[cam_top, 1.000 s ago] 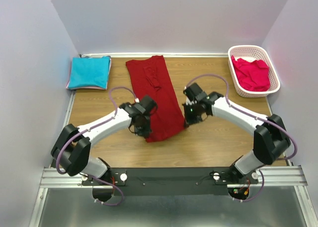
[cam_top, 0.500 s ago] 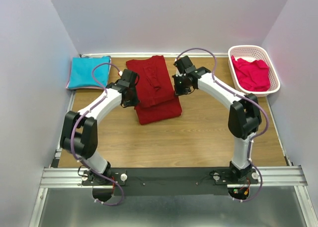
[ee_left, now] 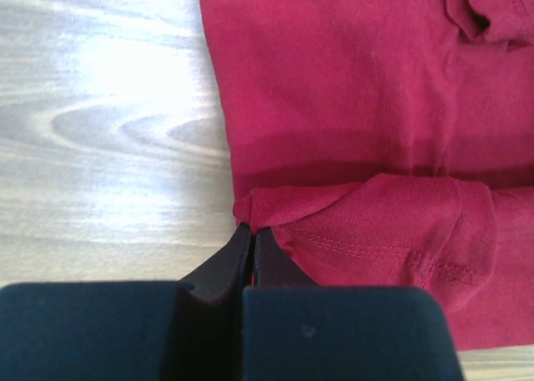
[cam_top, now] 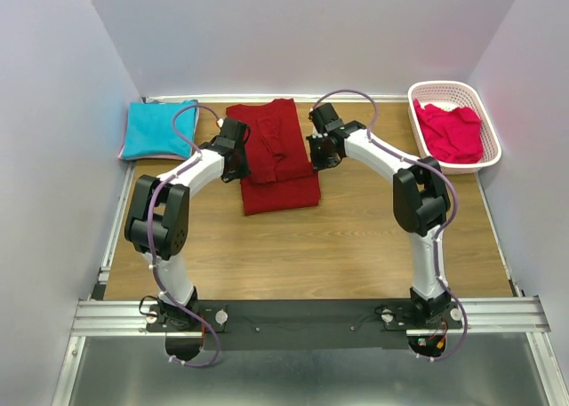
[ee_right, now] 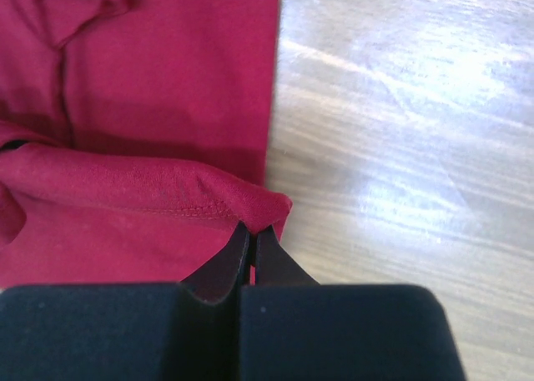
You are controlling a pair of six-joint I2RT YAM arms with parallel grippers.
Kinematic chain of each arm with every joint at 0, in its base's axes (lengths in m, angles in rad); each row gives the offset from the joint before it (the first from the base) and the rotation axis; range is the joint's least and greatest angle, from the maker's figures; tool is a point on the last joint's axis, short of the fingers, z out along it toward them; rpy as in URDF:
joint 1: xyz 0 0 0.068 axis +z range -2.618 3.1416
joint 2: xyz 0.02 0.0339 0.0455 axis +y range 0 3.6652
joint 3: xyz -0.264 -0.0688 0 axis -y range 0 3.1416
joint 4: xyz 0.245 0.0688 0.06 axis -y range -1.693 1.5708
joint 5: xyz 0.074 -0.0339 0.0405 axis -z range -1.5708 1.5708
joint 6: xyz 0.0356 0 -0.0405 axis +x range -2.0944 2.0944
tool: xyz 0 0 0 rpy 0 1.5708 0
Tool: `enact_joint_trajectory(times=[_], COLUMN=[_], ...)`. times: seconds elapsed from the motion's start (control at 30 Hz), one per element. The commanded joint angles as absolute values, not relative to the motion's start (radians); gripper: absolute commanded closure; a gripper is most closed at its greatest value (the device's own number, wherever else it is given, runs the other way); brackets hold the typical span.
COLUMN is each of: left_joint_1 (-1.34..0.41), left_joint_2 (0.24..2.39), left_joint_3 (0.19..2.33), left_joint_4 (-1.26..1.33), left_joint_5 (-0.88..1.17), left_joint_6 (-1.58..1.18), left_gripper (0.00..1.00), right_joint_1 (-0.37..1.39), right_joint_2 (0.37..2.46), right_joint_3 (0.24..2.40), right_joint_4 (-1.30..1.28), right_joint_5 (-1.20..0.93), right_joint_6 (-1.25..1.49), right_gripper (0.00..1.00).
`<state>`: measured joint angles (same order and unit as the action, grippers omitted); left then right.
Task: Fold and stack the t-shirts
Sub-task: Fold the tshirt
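A dark red t-shirt (cam_top: pixel 277 162) lies lengthwise on the wooden table, its near hem doubled up over its middle. My left gripper (cam_top: pixel 238 150) is shut on the hem's left corner (ee_left: pixel 250 208). Across from it, my right gripper (cam_top: pixel 322 148) is shut on the hem's right corner (ee_right: pixel 271 208). Both corners hang just above the lower layer of cloth. A folded turquoise t-shirt (cam_top: pixel 160 129) rests at the far left. The pinkish-red t-shirt (cam_top: pixel 452 131) lies crumpled in the basket.
The white latticed basket (cam_top: pixel 428 91) stands at the far right corner. Pale walls close in the table on three sides. Bare wood (cam_top: pixel 293 246) stretches between the dark red t-shirt and the arm bases.
Both grippers have carried the dark red t-shirt's near hem away from the bases and up over its middle, doubling the cloth. The arms now reach much farther out.
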<state>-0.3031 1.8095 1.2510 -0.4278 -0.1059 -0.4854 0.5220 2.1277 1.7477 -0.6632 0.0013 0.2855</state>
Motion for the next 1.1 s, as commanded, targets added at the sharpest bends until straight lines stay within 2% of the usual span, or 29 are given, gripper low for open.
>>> enact_joint_trajectory(times=[0.0,0.7,0.8,0.9,0.97,1.0,1.03,1.07], left_joint_1=[-0.278,-0.270,-0.268,-0.268,-0.270,-0.270,-0.271,-0.272], left_joint_2=[1.836,1.841,1.847,1.812,1.754,1.732,1.706,1.662], left_joint_3=[1.259,1.229,1.232,1.236,1.235,1.232,1.230,1.229], left_joint_4=[-0.391,-0.396,-0.387,-0.380,-0.379,-0.379,-0.374,-0.376], left_joint_5=[-0.207,-0.285,-0.288,-0.293,-0.314,-0.318,-0.318,-0.316], left_joint_6=[-0.453,-0.518,-0.522,-0.520,-0.529,-0.535,-0.535,-0.544], left_gripper=[1.00,1.00,0.86,0.61,0.50,0.44,0.31,0.25], right_joint_1=[0.499,0.499,0.499,0.499,0.500,0.502,0.509,0.514], right_joint_2=[2.171,2.204,2.218,2.203,2.172,2.172,2.145,2.120], right_joint_3=[1.764,1.798,1.796,1.804,1.810,1.812,1.813,1.815], right_joint_4=[-0.644,-0.586,-0.577,-0.575,-0.572,-0.574,-0.574,-0.571], right_joint_5=[0.080,0.028,0.043,0.049,0.055,0.057,0.057,0.061], right_joint_6=[0.250,0.255,0.249,0.226,0.204,0.198,0.193,0.186], right_gripper=[0.99,0.98,0.89,0.75,0.66,0.64,0.62,0.60])
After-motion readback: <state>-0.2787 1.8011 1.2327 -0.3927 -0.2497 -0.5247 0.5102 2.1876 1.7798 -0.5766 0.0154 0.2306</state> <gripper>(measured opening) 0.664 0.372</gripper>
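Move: Each hand still pinches a corner of the red t-shirt's turned-up hem; the landing spots on the body lie about 1 cm ahead, 1 cm left and 1 cm below the left hand, and 2 cm ahead, 1 cm left and 1 cm below the right. The folded sleeve lies some 12 cm ahead of the left hand and 7 cm right; from the right, 9 cm ahead and 13 cm left. The blue shirt is roughly 14 cm ahead of the left hand and 26 cm left. Both hands ease the hem corners forward about 1–2 cm onto the shirt and open, the left ending leftward. ##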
